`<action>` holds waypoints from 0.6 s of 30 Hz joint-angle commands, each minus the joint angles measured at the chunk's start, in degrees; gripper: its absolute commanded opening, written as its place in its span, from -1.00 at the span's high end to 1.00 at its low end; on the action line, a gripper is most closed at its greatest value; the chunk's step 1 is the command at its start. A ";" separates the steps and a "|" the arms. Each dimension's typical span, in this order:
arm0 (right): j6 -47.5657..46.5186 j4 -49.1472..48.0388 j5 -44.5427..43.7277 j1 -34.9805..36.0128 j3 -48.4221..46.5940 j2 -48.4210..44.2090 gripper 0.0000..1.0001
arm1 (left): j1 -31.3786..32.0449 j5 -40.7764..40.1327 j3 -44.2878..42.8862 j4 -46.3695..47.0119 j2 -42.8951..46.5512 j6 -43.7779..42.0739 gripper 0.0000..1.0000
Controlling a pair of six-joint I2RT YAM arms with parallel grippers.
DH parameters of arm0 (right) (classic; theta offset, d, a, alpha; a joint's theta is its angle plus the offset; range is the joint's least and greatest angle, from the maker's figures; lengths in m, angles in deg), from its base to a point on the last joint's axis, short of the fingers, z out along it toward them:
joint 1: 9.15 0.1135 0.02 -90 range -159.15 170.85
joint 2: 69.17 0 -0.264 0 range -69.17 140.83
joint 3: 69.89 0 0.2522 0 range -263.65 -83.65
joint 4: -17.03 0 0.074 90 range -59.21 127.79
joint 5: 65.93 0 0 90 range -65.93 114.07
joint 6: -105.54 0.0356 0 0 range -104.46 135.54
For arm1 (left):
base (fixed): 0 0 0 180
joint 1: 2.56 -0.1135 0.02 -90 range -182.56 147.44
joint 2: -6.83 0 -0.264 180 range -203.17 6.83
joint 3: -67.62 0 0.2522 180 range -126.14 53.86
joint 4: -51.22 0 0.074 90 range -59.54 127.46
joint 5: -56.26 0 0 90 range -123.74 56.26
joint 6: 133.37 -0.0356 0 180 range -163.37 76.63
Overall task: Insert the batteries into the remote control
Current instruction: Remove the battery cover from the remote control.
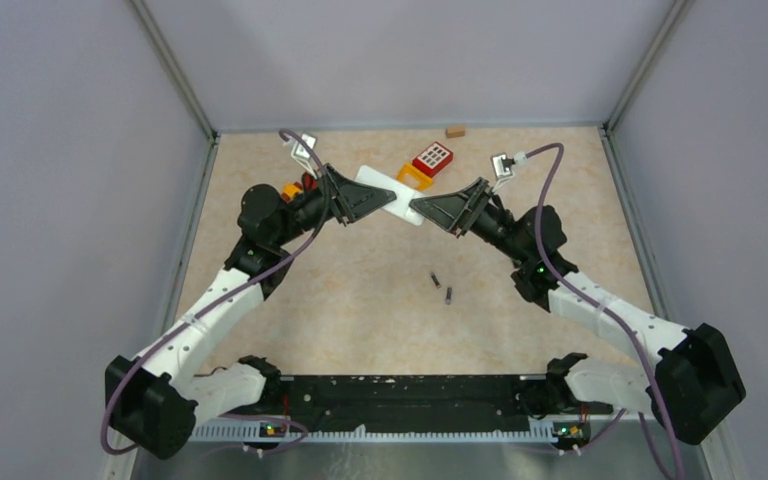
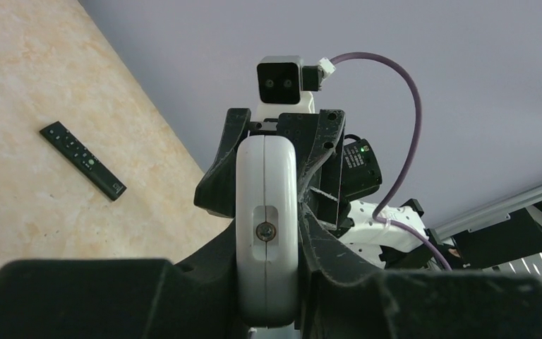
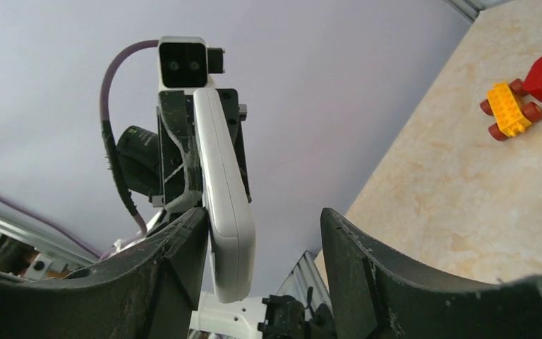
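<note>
A white remote control [image 1: 388,193] hangs in the air between my two arms, above the back of the table. My left gripper [image 1: 368,196] is shut on its left end; the left wrist view shows the remote's white end with a screw [image 2: 267,226] pinched between both fingers [image 2: 328,244]. My right gripper [image 1: 438,208] is at the other end and open. In the right wrist view the remote [image 3: 224,205] lies against the left finger [image 3: 176,247], with a wide gap to the right finger [image 3: 353,247]. Two small dark batteries [image 1: 436,279] [image 1: 449,295] lie on the table in the middle.
A red keypad toy [image 1: 432,158], an orange block [image 1: 413,176] and a small brown block [image 1: 454,130] sit at the back. A yellow and red toy [image 3: 512,106] lies behind the left arm. A slim black remote [image 2: 82,159] rests on the table.
</note>
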State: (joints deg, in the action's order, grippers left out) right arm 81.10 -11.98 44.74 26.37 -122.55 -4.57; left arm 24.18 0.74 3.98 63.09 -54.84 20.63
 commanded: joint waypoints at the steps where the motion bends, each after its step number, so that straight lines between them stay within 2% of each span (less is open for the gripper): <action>1: -4.47 4.85 0.07 0.24 -3.14 -1.34 -0.16 | -1.44 4.33 -3.45 1.47 0.23 -0.90 1.00; 12: -5.71 1.07 4.43 0.02 -0.32 -0.19 0.59 | -3.14 7.82 -4.42 3.70 0.67 3.39 1.00; 18: -7.40 -2.05 9.98 -0.49 0.41 0.42 0.85 | -4.03 9.34 -4.43 4.06 0.68 5.66 1.00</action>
State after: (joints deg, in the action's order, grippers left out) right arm 78.04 -12.54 49.66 26.29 -123.05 -4.66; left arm 20.75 7.95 3.06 60.68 -55.56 22.43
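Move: The white remote control is already in the left fingers, its middle practically at the left hand point, perhaps 1 cm left and 1 cm above. From the open right fingers its middle is about 4 cm left, 1 cm ahead and 3 cm higher; the lower end slants down to them. Two loose batteries lie about 6 cm right of the right hand and roughly level with it, about 33 cm below; the black remote is some 10 cm ahead, 22 cm right. Keep the remote control gripped in the left hand while it dips about 1.5 cm, recovers partly and shifts slightly left. Close the right gripper from well open until both pads pinch the remote's lower end, easing it down slightly first, then draw the right hand back toward the base by about 1 cm. ##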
